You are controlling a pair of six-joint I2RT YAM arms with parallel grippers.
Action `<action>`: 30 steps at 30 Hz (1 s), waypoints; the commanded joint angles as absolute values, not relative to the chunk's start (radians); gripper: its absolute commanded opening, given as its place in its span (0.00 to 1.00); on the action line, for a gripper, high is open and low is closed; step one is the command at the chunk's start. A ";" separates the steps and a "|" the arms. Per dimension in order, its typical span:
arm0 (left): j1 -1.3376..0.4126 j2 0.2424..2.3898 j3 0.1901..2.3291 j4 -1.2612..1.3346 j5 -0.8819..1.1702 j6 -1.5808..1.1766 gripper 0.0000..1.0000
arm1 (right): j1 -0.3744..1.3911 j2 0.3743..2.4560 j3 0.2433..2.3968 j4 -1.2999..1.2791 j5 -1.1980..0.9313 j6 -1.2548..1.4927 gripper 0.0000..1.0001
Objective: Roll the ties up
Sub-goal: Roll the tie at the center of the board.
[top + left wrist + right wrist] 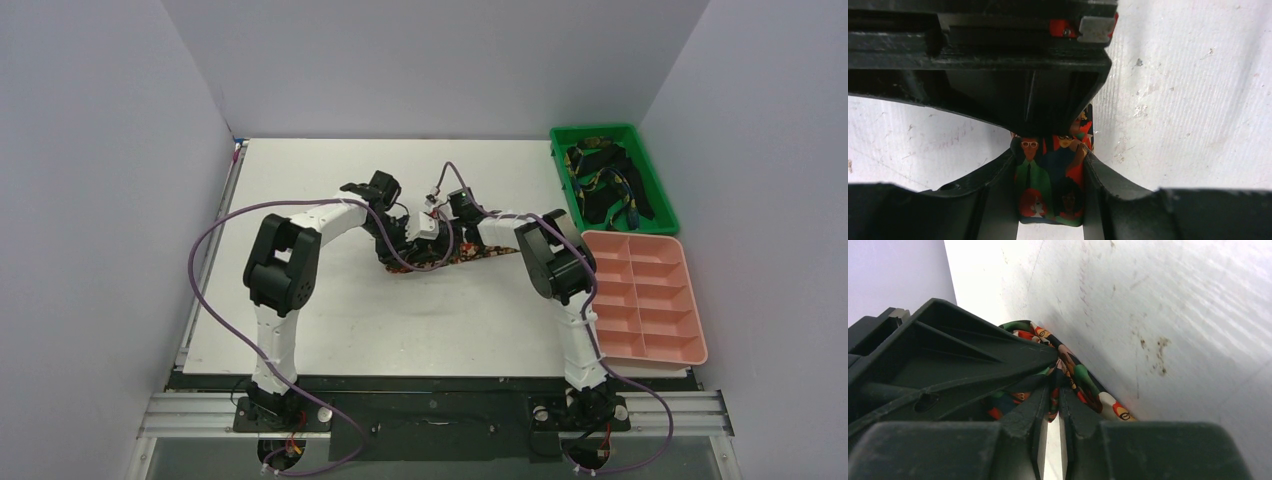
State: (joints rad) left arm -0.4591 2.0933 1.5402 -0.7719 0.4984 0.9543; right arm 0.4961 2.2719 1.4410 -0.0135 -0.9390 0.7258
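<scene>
One tie point(458, 257), dark with a red, green and orange figure print, lies at mid-table. My left gripper point(404, 246) comes down on its left part. In the left wrist view the tie point(1048, 185) fills the gap of the left gripper point(1050, 165), and both fingers point(1113, 185) press its sides. My right gripper point(433, 231) meets it from the right. In the right wrist view the right gripper point(1054, 387) stands almost closed, with a fold of the tie point(1083, 380) pinched at its tips. Other dark ties point(605, 185) lie in a bin.
A green bin point(590, 130) stands at the back right, with a pink compartment tray point(655, 282) just in front of it. White walls close in the table on three sides. Purple cables loop along both arms.
</scene>
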 commanded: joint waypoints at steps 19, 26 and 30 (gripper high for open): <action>-0.466 2.163 1.577 -0.849 0.494 1.000 0.30 | 0.472 2.128 1.301 0.342 -0.959 1.041 0.43; -0.466 2.163 1.577 -0.850 0.495 1.001 0.30 | 0.498 2.178 1.270 0.494 -0.953 1.127 0.44; -0.466 2.163 1.578 -0.850 0.495 1.001 0.30 | 0.509 2.189 1.305 0.304 -0.932 0.962 0.43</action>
State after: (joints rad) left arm -0.4572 2.1174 1.5723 -0.8085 0.5098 0.9794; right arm 0.4881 2.1754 1.2606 0.3431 -0.9577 1.0813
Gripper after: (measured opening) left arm 0.341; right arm 0.436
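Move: The tie's roll sits between the left fingers, practically at that hand's own point. From the right hand it lies about 3 cm to the left, level fore and aft and some 1 cm lower. The tie's loose tail runs off to the right along the board, its middle about 10 cm to the right of the right hand, level fore and aft with it, and roughly 3 cm below. Out to the right by about 3.5 cm, rising as it goes, then back left and up, the right hand backs off the roll and returns above it, ending 4 cm higher. Its nearly shut fingers open to almost half, letting go of the tie's fold, and level off by some 10 degrees. The left hand stays put, pinching the roll from both edges with a rising grip. ##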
